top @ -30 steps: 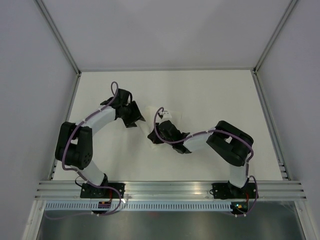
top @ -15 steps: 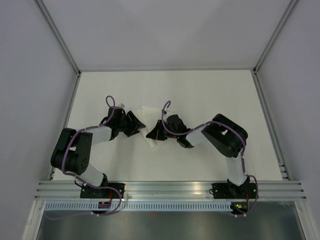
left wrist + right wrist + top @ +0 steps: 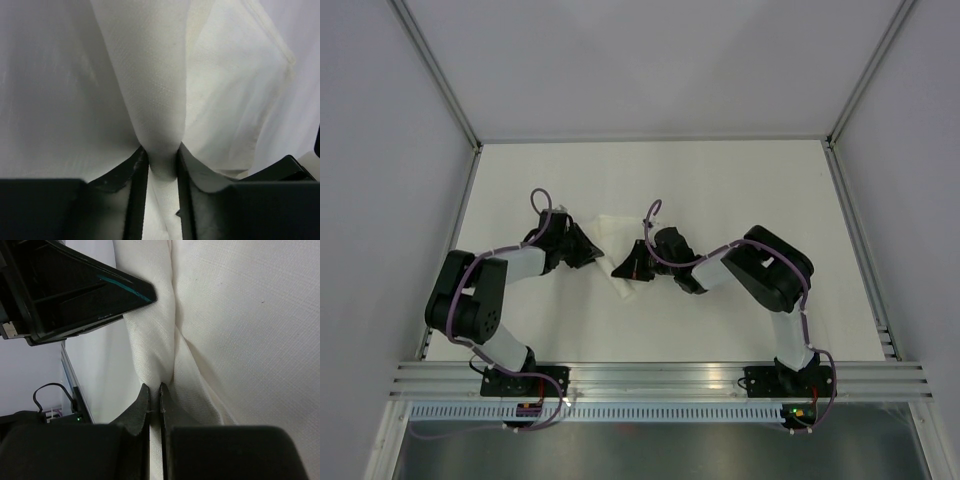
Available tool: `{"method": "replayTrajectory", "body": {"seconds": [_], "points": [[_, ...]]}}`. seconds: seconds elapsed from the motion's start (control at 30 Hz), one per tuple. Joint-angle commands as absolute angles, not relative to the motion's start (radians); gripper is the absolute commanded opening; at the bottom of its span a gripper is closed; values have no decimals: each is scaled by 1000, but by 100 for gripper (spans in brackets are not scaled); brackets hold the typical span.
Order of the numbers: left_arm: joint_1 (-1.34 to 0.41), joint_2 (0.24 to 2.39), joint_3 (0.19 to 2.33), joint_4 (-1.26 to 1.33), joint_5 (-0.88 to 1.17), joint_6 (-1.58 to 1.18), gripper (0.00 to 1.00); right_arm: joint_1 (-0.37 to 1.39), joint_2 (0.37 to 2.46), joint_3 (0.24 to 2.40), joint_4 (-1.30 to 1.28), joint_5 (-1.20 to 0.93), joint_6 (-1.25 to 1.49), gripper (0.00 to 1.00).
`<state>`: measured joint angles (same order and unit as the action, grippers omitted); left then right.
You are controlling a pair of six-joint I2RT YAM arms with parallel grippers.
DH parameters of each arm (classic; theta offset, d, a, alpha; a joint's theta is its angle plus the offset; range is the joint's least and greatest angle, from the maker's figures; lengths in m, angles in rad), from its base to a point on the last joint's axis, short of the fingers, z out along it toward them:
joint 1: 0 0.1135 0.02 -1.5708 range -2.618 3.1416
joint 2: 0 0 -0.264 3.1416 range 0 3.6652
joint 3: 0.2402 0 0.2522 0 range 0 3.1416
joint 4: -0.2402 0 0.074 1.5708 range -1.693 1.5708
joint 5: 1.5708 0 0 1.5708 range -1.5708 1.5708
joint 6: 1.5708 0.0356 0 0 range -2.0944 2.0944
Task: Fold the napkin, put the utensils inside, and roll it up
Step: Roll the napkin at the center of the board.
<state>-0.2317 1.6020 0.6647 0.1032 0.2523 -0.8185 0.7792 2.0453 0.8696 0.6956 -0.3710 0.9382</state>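
The white napkin lies crumpled between my two grippers at the table's middle left. In the left wrist view a raised fold of the napkin runs down between the jaws of my left gripper, which press on it from both sides. My right gripper is shut on a thin edge of the napkin. From above, the left gripper and the right gripper sit close together, tips facing. The utensils are out of view. A thin teal streak edges the left gripper's finger.
The white table is bounded by metal frame posts and grey walls on three sides. An aluminium rail with both arm bases runs along the near edge.
The right gripper stayed nearly in place with the napkin, leaving it bunched. The left gripper dropped to the cloth and its jaws closed in on a fold.
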Motion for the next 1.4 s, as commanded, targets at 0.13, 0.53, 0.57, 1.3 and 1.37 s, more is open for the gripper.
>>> {"method": "replayTrajectory", "body": {"seconds": [0.13, 0.53, 0.57, 1.3, 1.37], "points": [[-279, 1663, 820, -145, 117, -784, 8, 788, 2111, 845, 405, -358, 901, 6], [-351, 1773, 1121, -564, -28, -724, 2, 914, 1902, 1041, -61, 217, 611, 50], [-353, 1785, 1133, -601, -28, -723, 2, 946, 1892, 1057, -98, 310, 591, 52], [-413, 1870, 1347, -856, -66, -747, 2, 1284, 1997, 1351, -251, 882, 474, 63], [-414, 1871, 1345, -857, -69, -746, 2, 1282, 2022, 1365, -247, 881, 465, 63]]}}
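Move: The napkin's rolled edge lies between the left hand's still-parted fingers, its middle only about 1 cm back and 1 cm right. The loose sheet spreads some 4 cm ahead and 8 cm to the right of that hand, about 2 cm lower. The right hand still grips the same roll; the roll's near end lies roughly 5 cm back and 3 cm right of this hand, about 1 cm below, and the loose sheet's middle some 8 cm ahead and 5 cm right, about 1 cm lower. The left fingers shut on the napkin roll and keep their pinch while that hand tilts about 35 degrees to point nearly straight down, easing up and back a little. Once they have closed, the right hand opens, lets go of the roll and backs off some 5 cm up and over 3 cm back, swinging from pointing left to forward-down, its open fingers ending above the roll's near end. ##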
